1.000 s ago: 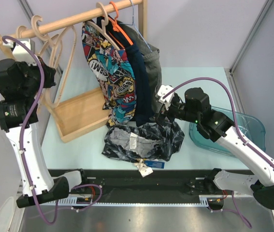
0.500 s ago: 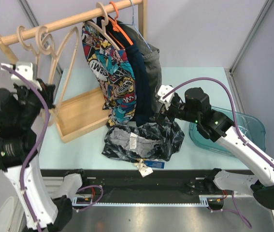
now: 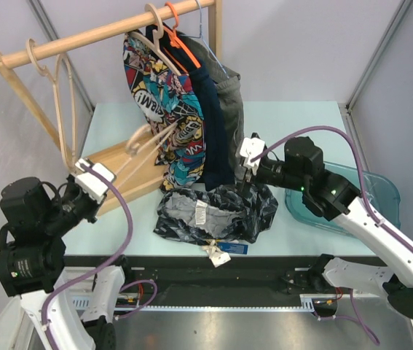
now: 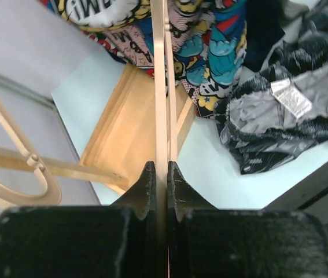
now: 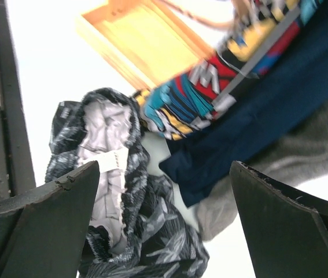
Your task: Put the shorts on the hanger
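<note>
The shorts [image 3: 217, 211] lie crumpled near the table's front edge, dark with a pale marbled print, their grey waistband and white tags turned up. They also show in the left wrist view [image 4: 291, 121] and the right wrist view [image 5: 117, 191]. My left gripper [image 3: 110, 175] is shut on a pale wooden hanger [image 3: 144, 146], which is off the rail and points toward the hanging clothes. In the left wrist view the hanger [image 4: 161, 87] runs straight out from between the closed jaws of the left gripper [image 4: 161, 174]. My right gripper [image 3: 245, 175] hovers open over the shorts' back right edge; in its own view the right gripper [image 5: 165, 168] holds nothing.
The wooden rail [image 3: 104, 33] carries another wooden hanger [image 3: 57, 87], an orange hanger [image 3: 177, 33], comic-print shorts [image 3: 166, 102], a navy garment [image 3: 210, 124] and a grey one [image 3: 229, 102]. The rack's wooden base [image 3: 119, 171] sits at the left. A teal bin [image 3: 352, 197] stands at the right.
My left arm has come down from the rail to the front left, bringing the wooden hanger with it. The right gripper has opened a little wider over the shorts.
</note>
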Robot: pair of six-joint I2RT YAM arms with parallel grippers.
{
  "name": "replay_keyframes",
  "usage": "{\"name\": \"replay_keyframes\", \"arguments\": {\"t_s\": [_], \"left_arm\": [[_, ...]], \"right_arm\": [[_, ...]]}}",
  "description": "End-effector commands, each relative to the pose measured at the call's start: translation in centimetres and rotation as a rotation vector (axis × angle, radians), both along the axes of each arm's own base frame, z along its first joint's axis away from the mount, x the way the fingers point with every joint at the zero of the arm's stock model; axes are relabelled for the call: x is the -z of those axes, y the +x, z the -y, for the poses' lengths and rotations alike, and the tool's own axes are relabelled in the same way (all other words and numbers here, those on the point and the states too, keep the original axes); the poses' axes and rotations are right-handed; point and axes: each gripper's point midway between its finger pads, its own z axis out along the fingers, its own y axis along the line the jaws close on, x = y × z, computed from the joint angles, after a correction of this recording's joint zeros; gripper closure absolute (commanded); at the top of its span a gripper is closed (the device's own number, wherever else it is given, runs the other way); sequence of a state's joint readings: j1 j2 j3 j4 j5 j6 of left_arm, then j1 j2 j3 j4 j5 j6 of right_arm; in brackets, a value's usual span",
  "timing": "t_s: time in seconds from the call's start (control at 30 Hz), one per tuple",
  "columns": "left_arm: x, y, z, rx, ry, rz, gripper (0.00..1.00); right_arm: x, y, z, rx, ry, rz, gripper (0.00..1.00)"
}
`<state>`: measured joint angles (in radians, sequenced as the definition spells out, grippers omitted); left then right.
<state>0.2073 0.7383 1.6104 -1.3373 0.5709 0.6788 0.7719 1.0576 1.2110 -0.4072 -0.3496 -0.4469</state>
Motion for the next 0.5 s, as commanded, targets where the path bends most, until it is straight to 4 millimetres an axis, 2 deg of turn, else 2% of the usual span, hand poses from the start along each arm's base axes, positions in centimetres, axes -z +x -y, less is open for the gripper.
{"name": "replay_keyframes", "arguments": {"t_s": [0.0, 0.13, 0.2, 0.27, 0.3, 0.4, 0.47], "left_arm": [[1.8, -2.4, 2.5, 0.243, 0.101, 0.006, 1.00], [1.9, -1.9, 3.2, 0.309, 0.080, -0.017, 1.00], [2.0, -2.0, 4.3, 0.383, 0.056, -0.038, 1.00], [2.7, -2.2, 5.4, 0.453, 0.013, -0.080, 1.00], [3.0, -2.8, 6.7, 0.539, -0.016, -0.108, 1.00], [4.5, -3.0, 8.0, 0.634, -0.041, -0.190, 1.00], [5.2, -2.1, 8.4, 0.657, -0.040, -0.213, 1.00]], "right_arm": [[-4.1, -2.6, -0.7, -0.117, 0.058, 0.138, 0.00], [-4.0, -4.3, -1.8, -0.179, 0.032, 0.184, 0.00], [-4.2, -4.4, -2.1, -0.181, 0.035, 0.195, 0.00], [-4.4, -4.4, -2.4, -0.183, 0.041, 0.208, 0.00], [-4.5, -4.3, -2.6, -0.182, 0.041, 0.215, 0.00], [-5.4, -4.2, -3.0, -0.173, 0.070, 0.242, 0.00], [-5.8, -4.5, -3.2, -0.179, 0.088, 0.247, 0.00]]}}
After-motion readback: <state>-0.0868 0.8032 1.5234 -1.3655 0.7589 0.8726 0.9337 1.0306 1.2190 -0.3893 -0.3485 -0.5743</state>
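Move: The left gripper holds a wooden hanger whose free end juts out ahead. The open right gripper is about 31 cm to its right, 8 cm farther out and 4 cm lower; the black shorts lie roughly 25 cm right, 7 cm ahead, 34 cm below. From the right gripper, the hanger's free end is some 14 cm ahead, 15 cm left and 7 cm lower, close by the patterned shorts, 15 cm ahead, 17 cm left and 4 cm lower. Still pinching the hanger, the left gripper turns clockwise about 30 degrees and slides some 7 cm right, sinking 3 cm late on, swinging the free end past the patterned shorts towards the right gripper. The right gripper, fingers kept wide open, draws back about 5 cm with a little left and up, turning some 10 degrees counter-clockwise to receive the end. ##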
